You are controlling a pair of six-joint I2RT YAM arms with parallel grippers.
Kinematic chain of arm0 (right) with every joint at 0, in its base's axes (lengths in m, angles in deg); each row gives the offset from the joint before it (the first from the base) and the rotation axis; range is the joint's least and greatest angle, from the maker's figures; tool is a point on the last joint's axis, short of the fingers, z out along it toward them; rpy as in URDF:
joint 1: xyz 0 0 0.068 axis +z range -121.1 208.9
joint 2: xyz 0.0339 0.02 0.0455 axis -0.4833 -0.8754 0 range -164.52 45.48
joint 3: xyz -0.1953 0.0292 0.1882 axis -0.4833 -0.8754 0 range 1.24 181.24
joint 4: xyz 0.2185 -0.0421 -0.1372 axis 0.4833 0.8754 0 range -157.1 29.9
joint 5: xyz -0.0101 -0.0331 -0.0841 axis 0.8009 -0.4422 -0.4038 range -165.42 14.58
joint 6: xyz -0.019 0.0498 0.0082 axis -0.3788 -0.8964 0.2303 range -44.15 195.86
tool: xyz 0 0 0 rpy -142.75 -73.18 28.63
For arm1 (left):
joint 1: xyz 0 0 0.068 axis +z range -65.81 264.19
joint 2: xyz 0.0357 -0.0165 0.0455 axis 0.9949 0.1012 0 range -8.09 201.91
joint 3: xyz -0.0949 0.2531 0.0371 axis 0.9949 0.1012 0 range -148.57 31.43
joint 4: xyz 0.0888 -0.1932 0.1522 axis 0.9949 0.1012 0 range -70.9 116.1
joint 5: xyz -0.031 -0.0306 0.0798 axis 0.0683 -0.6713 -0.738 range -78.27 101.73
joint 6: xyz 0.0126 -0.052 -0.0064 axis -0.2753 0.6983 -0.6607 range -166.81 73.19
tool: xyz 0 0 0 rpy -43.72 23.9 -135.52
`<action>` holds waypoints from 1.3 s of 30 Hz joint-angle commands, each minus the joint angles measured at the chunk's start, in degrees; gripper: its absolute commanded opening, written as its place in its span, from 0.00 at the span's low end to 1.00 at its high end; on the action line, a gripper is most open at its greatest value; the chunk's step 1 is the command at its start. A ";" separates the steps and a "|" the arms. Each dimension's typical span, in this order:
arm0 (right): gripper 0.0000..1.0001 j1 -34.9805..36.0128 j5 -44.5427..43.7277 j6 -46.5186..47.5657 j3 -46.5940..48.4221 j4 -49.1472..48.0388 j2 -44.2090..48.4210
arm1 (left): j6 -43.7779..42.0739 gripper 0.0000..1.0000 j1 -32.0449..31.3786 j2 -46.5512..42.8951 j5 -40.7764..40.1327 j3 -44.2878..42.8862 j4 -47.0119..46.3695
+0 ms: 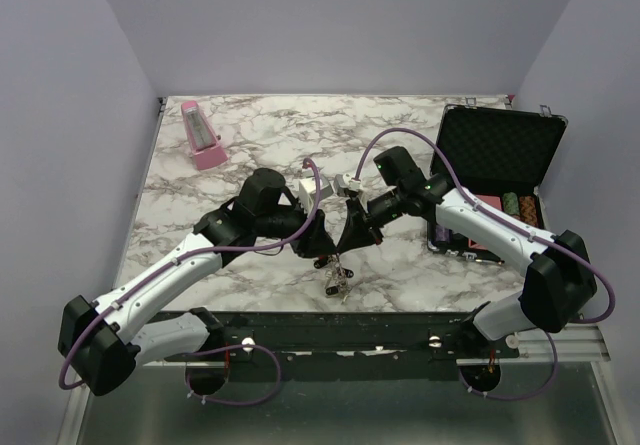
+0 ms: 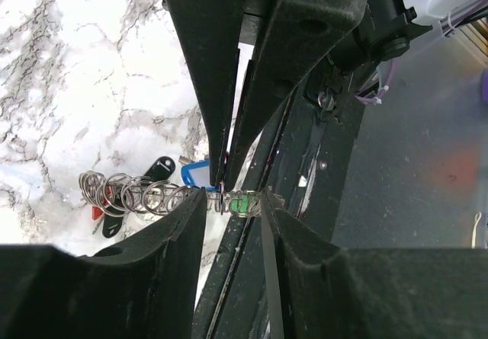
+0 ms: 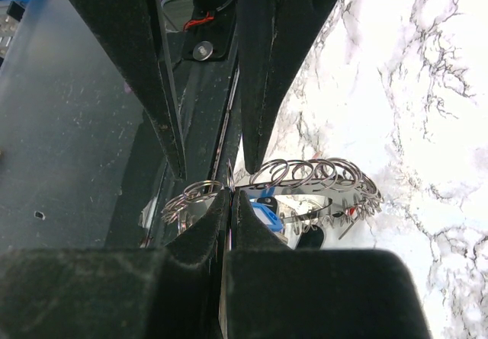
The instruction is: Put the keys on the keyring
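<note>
The keyring (image 3: 305,202), a flat grey metal band strung with several small split rings (image 3: 313,173), hangs just above the marble near the table's front edge (image 1: 338,277). My right gripper (image 3: 231,196) is shut on its thin edge. My left gripper (image 2: 234,198) faces it from the other side, open. A cluster of rings and a green key head (image 2: 241,202) sit in the gap between its fingers. Blue (image 2: 195,174), black (image 2: 158,168) and red (image 2: 97,212) key heads dangle beside the ring. In the top view both grippers meet at the middle (image 1: 335,248).
A pink metronome (image 1: 203,137) stands at the back left. An open black case (image 1: 497,155) holding stacked chips (image 1: 518,205) lies at the right. The black rail (image 1: 340,327) of the table's near edge runs just below the grippers.
</note>
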 commanded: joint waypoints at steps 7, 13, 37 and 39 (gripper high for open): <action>0.05 0.41 2.87 -0.80 0.92 -1.69 0.16 | 0.65 0.37 0.32 2.07 1.00 -0.12 -0.79; 0.05 0.41 3.13 -0.89 0.83 -1.95 0.16 | 0.21 0.21 0.41 2.77 1.26 -0.65 0.09; 0.58 -8.55 17.72 0.00 2.24 0.61 6.75 | 12.16 0.00 -7.76 -17.02 -19.65 36.71 -75.65; 0.58 -8.56 17.20 -1.15 1.80 -0.63 6.93 | 13.65 0.00 -8.99 -14.37 -21.75 35.74 -78.29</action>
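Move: The upper rim of the hanging keyring runs between the left hand's parted fingers, straight ahead and level sideways with the hand point and about 1 cm below it. The right hand already pinches that rim; the spot the left goes for is about 1 cm to the right hand's left, at its height. From the left hand, the blue-capped key hangs some 1 cm forward, 2 cm right and 7 cm below, the red-capped key about 4 cm forward, 2 cm left and 8 cm below. The left hand sinks about 1 cm and shuts its half-open fingers on the rim beside the right hand's pinch, the right holding still until the left has closed. Then the right opens to over half and lifts away about 8 cm, and 3 cm to its right, fingertips tipping up some 15 degrees, while the left keeps its pinch, draws a little left and back, then partly returns rightward, and turns the wrist some 35 degrees, bringing its fingers nearer level. ##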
